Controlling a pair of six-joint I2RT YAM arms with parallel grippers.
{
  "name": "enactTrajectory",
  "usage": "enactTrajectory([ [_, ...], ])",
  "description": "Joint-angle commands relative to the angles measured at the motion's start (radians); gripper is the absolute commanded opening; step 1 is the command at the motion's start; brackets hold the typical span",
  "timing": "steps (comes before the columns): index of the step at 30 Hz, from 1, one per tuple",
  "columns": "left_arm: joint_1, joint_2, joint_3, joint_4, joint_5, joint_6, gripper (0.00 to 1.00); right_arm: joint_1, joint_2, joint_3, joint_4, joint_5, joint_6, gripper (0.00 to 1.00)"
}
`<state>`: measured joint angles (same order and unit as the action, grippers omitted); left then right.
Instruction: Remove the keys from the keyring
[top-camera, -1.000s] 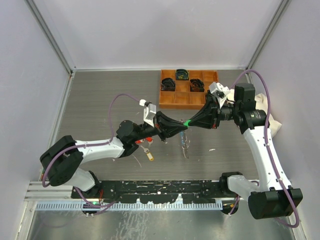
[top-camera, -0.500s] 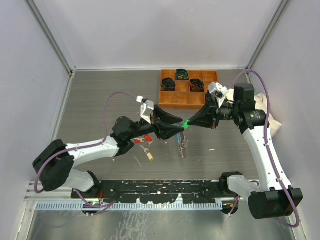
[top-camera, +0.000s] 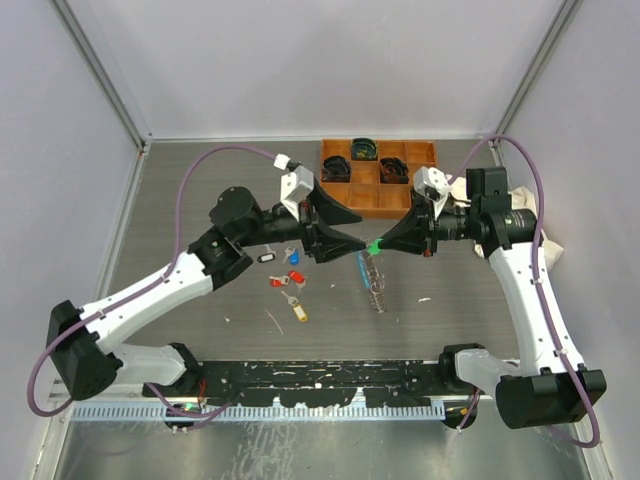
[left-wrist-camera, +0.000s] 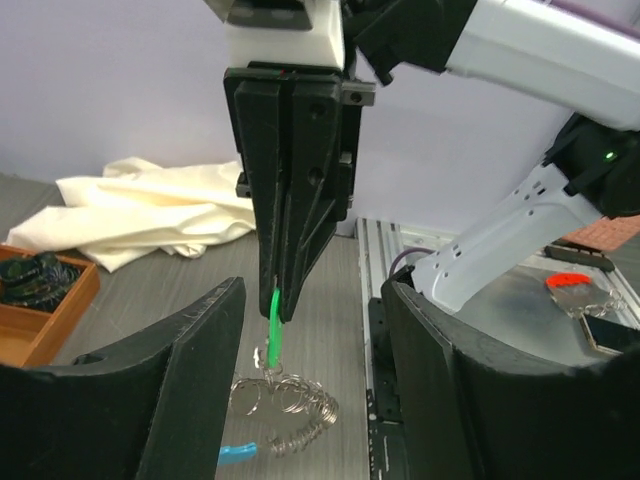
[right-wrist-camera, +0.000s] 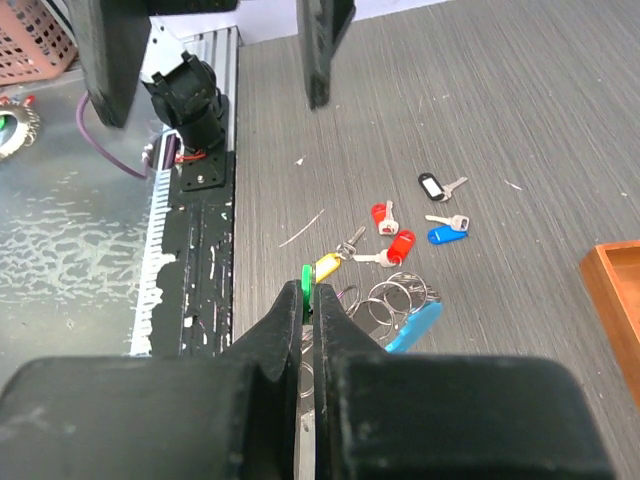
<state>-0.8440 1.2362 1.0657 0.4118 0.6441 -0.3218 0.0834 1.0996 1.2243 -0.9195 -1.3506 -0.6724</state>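
My right gripper (top-camera: 378, 244) is shut on a green tag (top-camera: 372, 246) and holds it above the table. The keyring (top-camera: 374, 282), a silvery coil with a light-blue segment (top-camera: 361, 266), hangs from the tag. The left wrist view shows the tag (left-wrist-camera: 274, 318) above the coil (left-wrist-camera: 290, 408). The right wrist view shows the gripper (right-wrist-camera: 313, 290) pinching the tag (right-wrist-camera: 308, 276) over the coil (right-wrist-camera: 398, 298). My left gripper (top-camera: 357, 236) is open and empty just left of the tag, its fingers (left-wrist-camera: 190, 390) either side of it without touching. Loose black (top-camera: 268, 257), blue (top-camera: 292, 257), red (top-camera: 291, 279) and yellow (top-camera: 299, 313) keys lie on the table.
An orange tray (top-camera: 350, 196) with black items stands at the back, behind both grippers. A white cloth (top-camera: 551, 250) lies at the right edge. The black rail (top-camera: 320, 382) runs along the near edge.
My left arm has lifted and swung back and up, and its gripper now stands open a little left of the green tag. The right gripper still holds the tag with the keyring hanging.
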Motion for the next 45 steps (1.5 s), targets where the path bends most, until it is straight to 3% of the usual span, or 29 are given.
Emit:
enactTrajectory([
  [1,0.001,0.07,0.043,-0.055,0.057,0.047,0.6,0.004,0.02,0.064,-0.144,-0.001,-0.205,0.01],
  [6,-0.007,0.048,-0.095,0.147,0.003,0.048,0.57,0.004,0.013,0.062,-0.205,0.038,-0.293,0.01],
  [11,-0.08,-0.05,-0.182,0.131,-0.105,0.157,0.58,0.004,-0.001,0.059,-0.202,0.039,-0.272,0.01],
  [15,-0.1,-0.07,-0.167,0.029,-0.167,0.199,0.58,0.004,-0.006,0.053,-0.196,0.046,-0.269,0.01],
  [20,-0.1,-0.048,-0.181,0.107,-0.195,0.207,0.54,0.005,0.002,0.065,-0.202,0.045,-0.269,0.01],
  [31,-0.101,0.097,-0.101,0.109,-0.171,0.233,0.47,0.01,0.028,0.07,-0.212,0.039,-0.282,0.01],
  [45,-0.1,0.173,-0.066,0.14,-0.137,0.207,0.38,0.029,0.047,0.075,-0.222,0.049,-0.297,0.01],
])
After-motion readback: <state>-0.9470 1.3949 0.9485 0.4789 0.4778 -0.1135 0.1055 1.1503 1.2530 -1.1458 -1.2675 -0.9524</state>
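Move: The green end of the keyring, pinched in the right fingers, lies about 8 cm below the left hand, some 5 cm to its right and 2 cm farther forward. From the left hand, the keyring's blue part hangs roughly 15 cm below, 1 cm forward and 3 cm right; the bundle of rings sits about 17 cm below, 2 cm back and 5 cm right. The green end sticks out about 1 cm left of the right hand, level with it. Keeping its pinch on the green end, the right hand sinks about 3 cm. The open left hand drops quickly towards it, backs off and up a few cm, then comes down again, reaching forward and right to end about 10 cm lower, its narrowed but unclosed fingers either side of the green end. Whether they touch can't be seen. ##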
